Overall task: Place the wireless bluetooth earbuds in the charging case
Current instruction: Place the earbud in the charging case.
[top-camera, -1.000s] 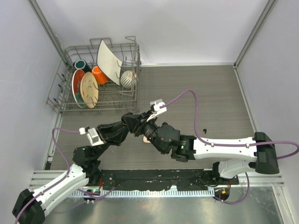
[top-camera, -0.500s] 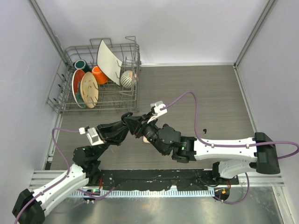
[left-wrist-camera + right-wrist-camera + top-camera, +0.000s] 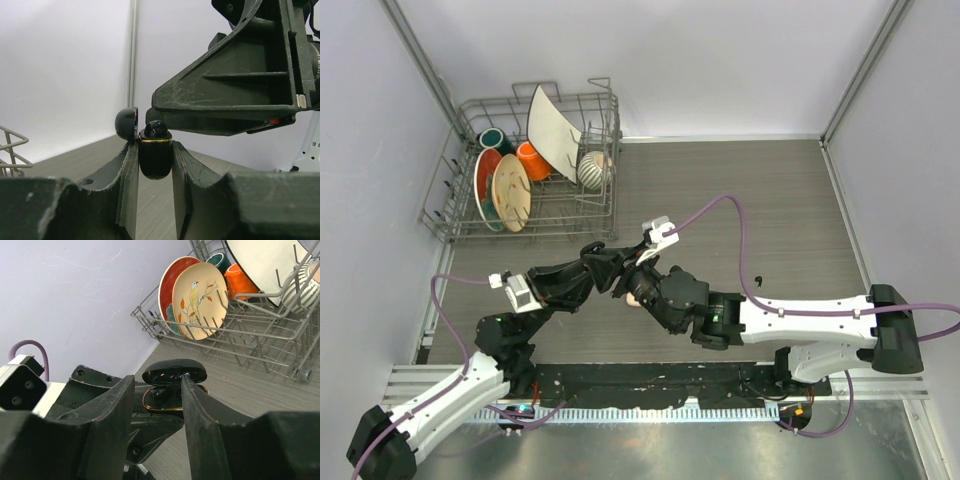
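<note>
The black charging case, gold-rimmed, stands upright with my left gripper shut on it; its lid is flipped open. A black earbud sits in the case's top, also seen as the dark earbud under the lid. My right gripper hovers just over the case with jaws apart and nothing between them. In the top view both grippers meet mid-table. Another small black earbud lies on the table to the right. A cream object shows under the right wrist.
A wire dish rack with plates, cups and a bowl stands at the back left, also visible past the right fingers as the rack. Grey walls bound the wooden table on three sides.
The right gripper's jaws have parted over the case, and the right arm has eased slightly back toward its base. The left gripper still holds the case in place.
</note>
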Tool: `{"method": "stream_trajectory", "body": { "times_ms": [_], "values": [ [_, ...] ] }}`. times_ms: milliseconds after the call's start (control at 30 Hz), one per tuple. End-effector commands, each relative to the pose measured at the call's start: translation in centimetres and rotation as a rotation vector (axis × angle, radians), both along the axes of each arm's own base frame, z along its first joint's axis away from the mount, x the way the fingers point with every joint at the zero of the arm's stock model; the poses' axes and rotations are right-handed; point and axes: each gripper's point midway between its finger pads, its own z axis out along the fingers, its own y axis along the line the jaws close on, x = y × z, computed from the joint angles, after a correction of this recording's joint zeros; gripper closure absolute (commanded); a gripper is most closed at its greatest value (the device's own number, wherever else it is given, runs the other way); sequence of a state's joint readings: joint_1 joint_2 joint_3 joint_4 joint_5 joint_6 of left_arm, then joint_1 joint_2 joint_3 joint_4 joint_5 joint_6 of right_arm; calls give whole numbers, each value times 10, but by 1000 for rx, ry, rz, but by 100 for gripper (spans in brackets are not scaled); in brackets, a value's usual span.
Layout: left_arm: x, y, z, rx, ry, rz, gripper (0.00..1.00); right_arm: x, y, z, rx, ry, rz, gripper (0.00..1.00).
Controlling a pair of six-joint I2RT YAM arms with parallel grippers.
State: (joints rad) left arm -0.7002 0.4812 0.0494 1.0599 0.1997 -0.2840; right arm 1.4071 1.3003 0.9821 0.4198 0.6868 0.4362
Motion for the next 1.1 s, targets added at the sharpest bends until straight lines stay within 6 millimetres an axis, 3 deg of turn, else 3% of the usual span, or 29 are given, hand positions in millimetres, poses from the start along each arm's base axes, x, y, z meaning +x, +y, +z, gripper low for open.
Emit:
{"method": "stream_trajectory", "body": {
  "times_ms": [0, 67, 200, 367, 467, 500, 667, 700, 833, 967, 1033, 1067],
  "values": [
    [-11, 10, 33, -79, -94, 3, 100, -1, -10, 32, 38, -15, -16, 50],
    [-11, 8, 33, -74, -87, -8, 100, -3, -12, 39, 49, -20, -10, 43],
    [-12, 6, 30, -60, -83, -19, 100, -6, -21, 62, 74, -54, 3, 39],
    [-12, 8, 27, -57, -77, -12, 100, -12, -48, 95, 114, -106, 19, 38],
    [-12, 9, 24, -50, -74, -2, 100, -5, -70, 95, 82, -101, -49, 37],
    [-12, 10, 23, -49, -73, 0, 100, -1, -78, 87, 38, -99, -82, 35],
    [-15, 11, 24, -44, -79, -2, 100, 33, -153, 62, -96, -32, -409, 23],
    [-16, 11, 24, -43, -84, -4, 100, 38, -164, 49, -165, -25, -438, 22],
    [-18, 12, 25, -39, -85, -5, 100, 58, -207, 29, -223, 33, -513, 20],
    [-21, 10, 26, -26, -95, -18, 100, 93, -260, 6, -341, 128, -662, 20],
    [-23, 12, 27, -34, -101, -19, 100, 102, -263, -22, -465, 200, -629, 20],
    [-24, 13, 29, -45, -110, -19, 100, 106, -264, -26, -495, 219, -615, 20]
  ]
}}
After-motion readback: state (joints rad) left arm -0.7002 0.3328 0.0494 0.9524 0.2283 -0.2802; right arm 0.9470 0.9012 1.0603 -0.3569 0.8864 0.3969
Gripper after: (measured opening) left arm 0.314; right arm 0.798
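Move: One black earbud is still on the table, about 38 cm to the right hand's right, 3 cm ahead and roughly 28 cm below. The open black case is some 2 cm ahead and 2 cm left of that hand, 1 cm lower; the white case is about 10 cm to its right, 1 cm ahead, down on the table. From the left hand, which keeps the black case at its fingertips, that loose earbud is some 39 cm right, 4 cm ahead and 25 cm below. Up and slightly back first, the right hand opens wider and comes free of the earbud in the black case, rising some 7 cm. It then swings fast to the right and forward, about 25 cm across, sinking back almost to its starting height and turning clockwise towards the loose earbud's side, fingers open and empty. The left hand keeps its grip on the case and eases back slightly. ##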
